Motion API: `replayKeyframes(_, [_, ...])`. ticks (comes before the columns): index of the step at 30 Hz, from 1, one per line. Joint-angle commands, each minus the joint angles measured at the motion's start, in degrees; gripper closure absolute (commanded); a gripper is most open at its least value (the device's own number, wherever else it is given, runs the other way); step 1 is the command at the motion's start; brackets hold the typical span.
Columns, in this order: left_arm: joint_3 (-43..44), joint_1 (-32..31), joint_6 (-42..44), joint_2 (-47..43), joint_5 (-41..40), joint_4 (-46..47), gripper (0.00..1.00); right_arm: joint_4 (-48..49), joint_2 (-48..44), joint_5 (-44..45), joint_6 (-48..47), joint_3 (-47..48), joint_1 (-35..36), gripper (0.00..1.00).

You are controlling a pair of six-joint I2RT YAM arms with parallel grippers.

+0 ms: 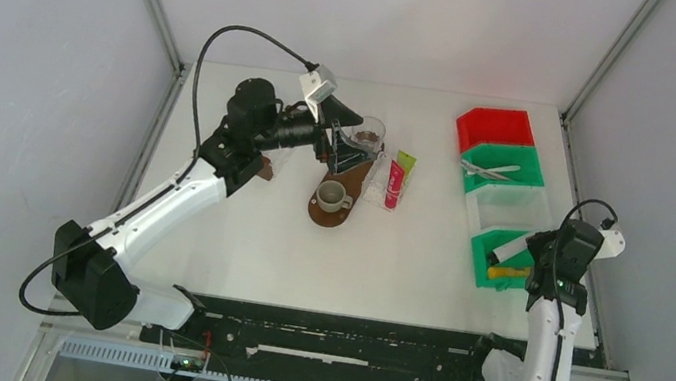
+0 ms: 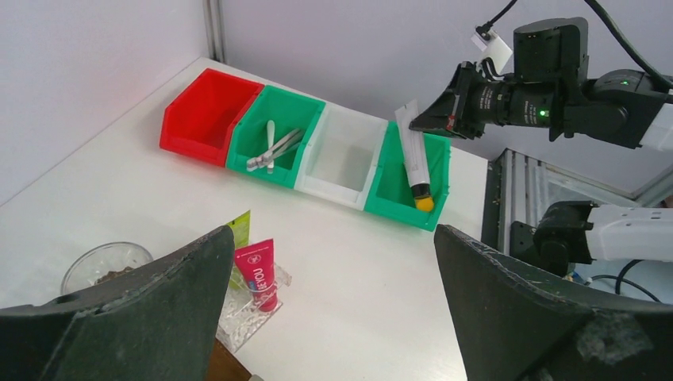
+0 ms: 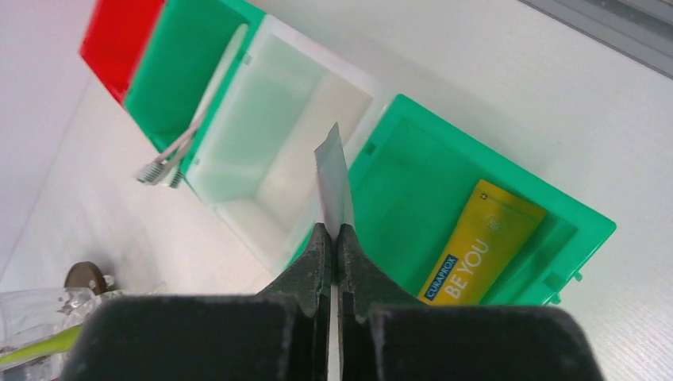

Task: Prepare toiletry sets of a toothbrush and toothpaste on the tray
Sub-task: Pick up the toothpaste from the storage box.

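My right gripper [image 3: 333, 230] is shut on the flat end of a white toothpaste tube [image 3: 332, 178], which stands up out of the near green bin [image 1: 483, 265]. A yellow toothpaste tube [image 3: 478, 252] lies in that same bin. A pink-red toothpaste tube [image 2: 259, 271] and a lime green one [image 2: 240, 230] rest on a small clear tray [image 2: 252, 316] at mid-table. Toothbrushes [image 2: 274, 147] lie in the far green bin [image 1: 520, 162]. My left gripper [image 2: 333, 238] hangs open above the table beside the clear tray, holding nothing.
A red bin [image 1: 495, 126] and a white bin [image 1: 510, 206], with nothing showing inside either, sit in the row with the green ones. A brown board [image 1: 326, 211] carries a cup [image 1: 331, 196]. A glass [image 1: 363, 135] stands under the left wrist.
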Motion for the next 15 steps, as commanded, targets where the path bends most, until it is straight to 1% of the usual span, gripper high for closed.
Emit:
replayKeyframes(1, [-0.42,-0.02,-3.17,0.76,3.91,5.60,0.00,3.61,-3.10,-3.14,1.41,1.10,0.55,1.00])
replayKeyframes(3, [-0.30,-0.20,-4.66,1.53,5.49,7.26,0.00,5.20,-4.41,-5.54,2.25,1.02,1.39,1.00])
replayKeyframes(7, [0.33,-1.15,-8.67,3.43,8.77,10.85,0.00,9.40,-7.20,-10.59,3.14,1.01,5.24,1.00])
replayKeyframes(11, [1.63,-2.63,-10.94,5.68,10.66,12.56,0.01,14.61,-9.24,-12.77,4.56,0.95,11.69,1.00])
replayKeyframes(15, [1.98,-3.44,-12.36,6.56,10.17,12.76,0.02,22.25,-8.84,-16.89,5.40,1.02,18.06,1.00])
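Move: The clear tray where the toothpastes are gathered lies about 37 cm left of my right hand, 17 cm ahead and some 12 cm below. The yellow toothpaste is about 5 cm left, 4 cm back and 11 cm below; the empty white bin's middle is 13 cm ahead, 5 cm left and 10 cm below. From my open left hand the tray lies 14 cm ahead, 7 cm right and 35 cm down, the grey toothpaste roughly 40 cm right, 6 cm back and 26 cm down. With the grey toothpaste still pinched near its tail end, I speed my right hand left about 10 cm and up about 8 cm, edging forward, out of the storage box towards the tray, swinging the wrist some 25 degrees counter-clockwise and raising the fingertips. My left hand, open and empty, drifts about 4 cm right and a little back, turning slightly clockwise. ##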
